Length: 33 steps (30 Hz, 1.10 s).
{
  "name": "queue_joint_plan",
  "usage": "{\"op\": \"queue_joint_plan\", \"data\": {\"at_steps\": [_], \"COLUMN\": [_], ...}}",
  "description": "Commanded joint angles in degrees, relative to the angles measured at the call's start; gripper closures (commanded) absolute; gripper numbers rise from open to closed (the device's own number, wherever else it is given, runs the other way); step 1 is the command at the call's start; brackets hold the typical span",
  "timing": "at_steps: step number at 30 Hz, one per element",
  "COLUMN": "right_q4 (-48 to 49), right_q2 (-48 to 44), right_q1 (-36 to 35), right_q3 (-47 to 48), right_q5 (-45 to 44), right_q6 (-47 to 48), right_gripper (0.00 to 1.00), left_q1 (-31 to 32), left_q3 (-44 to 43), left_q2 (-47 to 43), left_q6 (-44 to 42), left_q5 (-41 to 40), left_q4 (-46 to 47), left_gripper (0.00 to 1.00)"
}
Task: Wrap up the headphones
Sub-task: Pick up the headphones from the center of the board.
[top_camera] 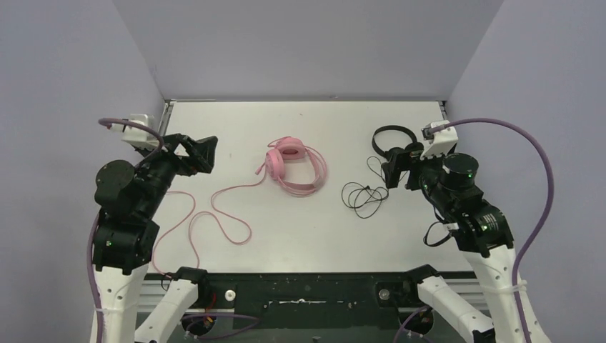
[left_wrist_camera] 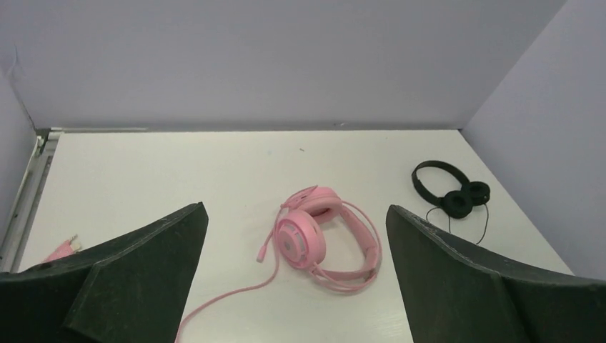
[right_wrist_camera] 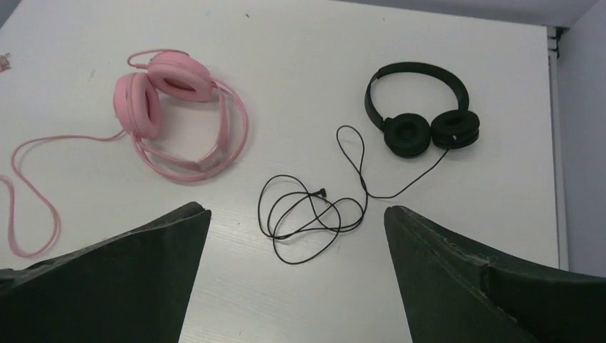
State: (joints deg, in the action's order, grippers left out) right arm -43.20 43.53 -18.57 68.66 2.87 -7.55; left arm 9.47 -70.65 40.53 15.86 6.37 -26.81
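The pink padded headphones [top_camera: 293, 166] lie at the table's middle; they also show in the left wrist view [left_wrist_camera: 323, 238] and the right wrist view [right_wrist_camera: 175, 107]. Their long pink cable [top_camera: 214, 214] snakes loosely to the near left. The smaller black headphones [top_camera: 394, 139] lie at the right, also in the right wrist view [right_wrist_camera: 421, 107] and the left wrist view [left_wrist_camera: 450, 189]. Their thin black cable [right_wrist_camera: 314, 214] lies in a loose tangle. My left gripper [top_camera: 201, 153] is open and empty, left of the pink pair. My right gripper [top_camera: 400, 168] is open and empty, above the black pair's near side.
The white table [top_camera: 300, 236] is boxed in by pale purple walls on the left, back and right. A metal rail [top_camera: 166, 114] runs along the left edge. The pink cable's plug [left_wrist_camera: 64, 250] lies near that edge.
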Motion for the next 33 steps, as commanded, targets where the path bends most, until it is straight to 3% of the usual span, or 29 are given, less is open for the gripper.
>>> {"op": "queue_joint_plan", "data": {"at_steps": [1, 8, 13, 23, 33], "right_q4": [7.7, 13.3, 18.3, 21.7, 14.1], "right_q2": [3.2, 13.5, 26.1, 54.4, 72.5], "right_q1": [0.3, -2.9, -5.5, -12.3, -13.1], "right_q3": [-4.5, -7.5, -5.3, 9.1, 26.2], "right_q5": [-2.4, -4.2, 1.4, 8.0, 1.0], "right_q6": [-2.2, -2.9, -4.0, -4.0, -11.2], "right_gripper": [0.00, 0.00, 0.00, 0.00, 0.00], "left_q1": [-1.4, -3.0, -3.8, -4.5, -4.5], "left_q3": [2.3, 6.5, 9.1, 12.2, 12.2], "left_q2": [3.4, 8.3, 10.7, 13.2, 16.6], "left_q6": [-0.9, -1.4, -2.0, -2.2, -0.3], "left_q5": [-0.6, -0.4, 0.1, 3.5, 10.1], "left_q4": [1.9, 3.1, 4.2, 7.6, 11.3], "left_gripper": [0.04, 0.03, 0.03, 0.03, 0.03]}}
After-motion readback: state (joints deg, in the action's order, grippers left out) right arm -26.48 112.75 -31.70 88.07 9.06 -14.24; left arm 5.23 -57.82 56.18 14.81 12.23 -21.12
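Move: Ahead and to the left of the right hand, the pink headphones lie about 19 cm farther out, 24 cm to its left and 29 cm below. The black headphones are some 27 cm ahead of that hand and 8 cm to its right, the black cable about 8 cm ahead and 3 cm left, both some 32 cm down. From the left hand, the pink headphones lie roughly 18 cm ahead, 22 cm right and 39 cm below. Swooping down about 25 cm, the right hand first drops and reaches forward, then swings strongly left over the board, some 20 cm left and 17 cm out in all, to hover close above the pink headband, wide open, tipping about 35 degrees down and turning slightly counter-clockwise. The left hand, also open, sinks 15 cm and reaches 8 cm forward towards the headphones, tipping downward, its descent over well before the end. ##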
